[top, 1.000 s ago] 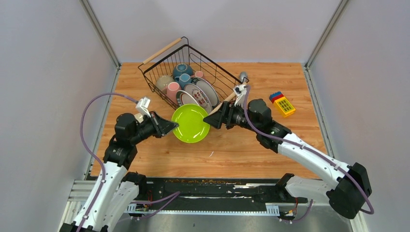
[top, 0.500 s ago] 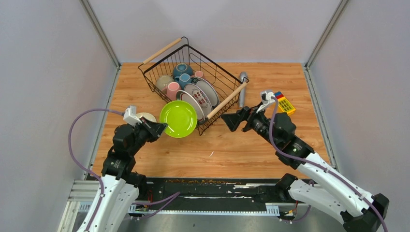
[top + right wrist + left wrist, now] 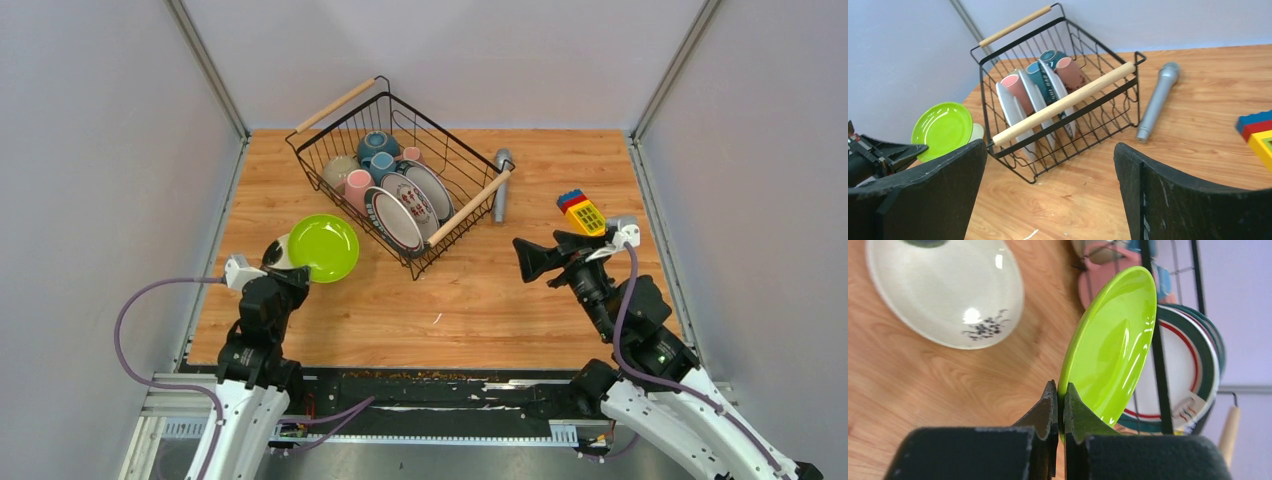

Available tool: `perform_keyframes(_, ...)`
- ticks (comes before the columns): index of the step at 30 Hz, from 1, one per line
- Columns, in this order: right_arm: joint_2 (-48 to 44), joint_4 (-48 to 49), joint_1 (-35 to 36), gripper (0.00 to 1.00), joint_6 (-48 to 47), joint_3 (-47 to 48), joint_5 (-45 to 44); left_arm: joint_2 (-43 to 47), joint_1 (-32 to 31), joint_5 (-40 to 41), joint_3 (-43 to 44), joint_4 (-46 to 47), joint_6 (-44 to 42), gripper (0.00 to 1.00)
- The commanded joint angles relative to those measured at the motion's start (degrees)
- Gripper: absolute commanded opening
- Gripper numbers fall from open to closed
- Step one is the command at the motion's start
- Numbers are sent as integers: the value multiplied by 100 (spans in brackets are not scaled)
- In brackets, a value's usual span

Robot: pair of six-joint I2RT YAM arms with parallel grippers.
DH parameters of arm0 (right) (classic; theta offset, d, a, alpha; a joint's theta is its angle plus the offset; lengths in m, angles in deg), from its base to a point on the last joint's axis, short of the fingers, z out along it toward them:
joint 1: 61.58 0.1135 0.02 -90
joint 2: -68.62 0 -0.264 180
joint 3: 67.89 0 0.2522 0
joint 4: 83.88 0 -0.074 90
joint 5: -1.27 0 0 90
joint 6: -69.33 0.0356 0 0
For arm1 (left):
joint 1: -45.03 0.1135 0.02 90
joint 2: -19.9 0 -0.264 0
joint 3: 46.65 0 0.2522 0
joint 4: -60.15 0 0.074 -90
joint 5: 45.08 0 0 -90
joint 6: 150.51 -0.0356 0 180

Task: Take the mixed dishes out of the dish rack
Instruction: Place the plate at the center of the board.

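Note:
My left gripper (image 3: 1060,387) is shut on the rim of the lime-green plate (image 3: 1113,345), which it holds tilted face up well above the table. From above, that plate (image 3: 323,248) sits left of the dish rack (image 3: 470,208), partly over a white plate (image 3: 278,252) lying on the wood. The rack holds patterned plates (image 3: 405,205), a pink mug (image 3: 358,183), a teal bowl (image 3: 378,143) and a beige bowl (image 3: 338,168). My right gripper (image 3: 527,260) is open and empty, right of the rack and well apart from it; its own view (image 3: 1049,146) faces the rack (image 3: 1063,102).
A grey cylinder (image 3: 501,185) lies on the table against the rack's right side. A yellow-red-blue toy block (image 3: 584,214) sits further right. Grey walls close in the table on the left, right and back.
My left gripper has carried the green plate from the table's middle leftward, over the white plate. My right gripper has opened wide and drawn back to the right.

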Motion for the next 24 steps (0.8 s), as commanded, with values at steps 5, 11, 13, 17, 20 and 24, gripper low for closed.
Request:
perform_keyframes(5,-492,-372,21,100,-383,-117,-580,-1156,1657,-834,-639,1617,850,0)
perform_keyframes(11,-553,-483,20,100,-380,-105,-620,-1862,2367,-795,-609,2082,648,0)
perform_keyframes(13,-575,-503,21,100,-388,-103,-617,-2099,2511,-710,-525,2085,511,0)
perform_keyframes(17,-590,-506,21,100,-383,-122,-612,-2625,2679,-796,-450,2338,358,0)
perform_keyframes(20,-590,-504,21,100,-374,-130,-606,-3080,2790,-942,-389,2482,312,0)
perform_keyframes(24,-631,-504,21,100,-366,-152,-581,-3461,3026,-1197,-390,2782,295,4)
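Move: My left hand grips the green plate by its near rim. The white plate on the board lies about 10 cm ahead, 7 cm to the left and some 14 cm below. The dish rack's front plate is about 18 cm ahead and 20 cm to the right of that hand, and the pink mug about 27 cm ahead and 11 cm right, both some 6 cm lower. From my right hand, the white plate is about 14 cm ahead, 60 cm left and 28 cm below. I lower the green plate about 10 cm with my left hand, swinging it some 9 cm left and slightly forward, away from the rack and in over the white plate. As I go I turn the wrist about 20 degrees counter-clockwise and tip the fingers further down, keeping them shut on the rim. My empty, open right hand eases about 3 cm right. ##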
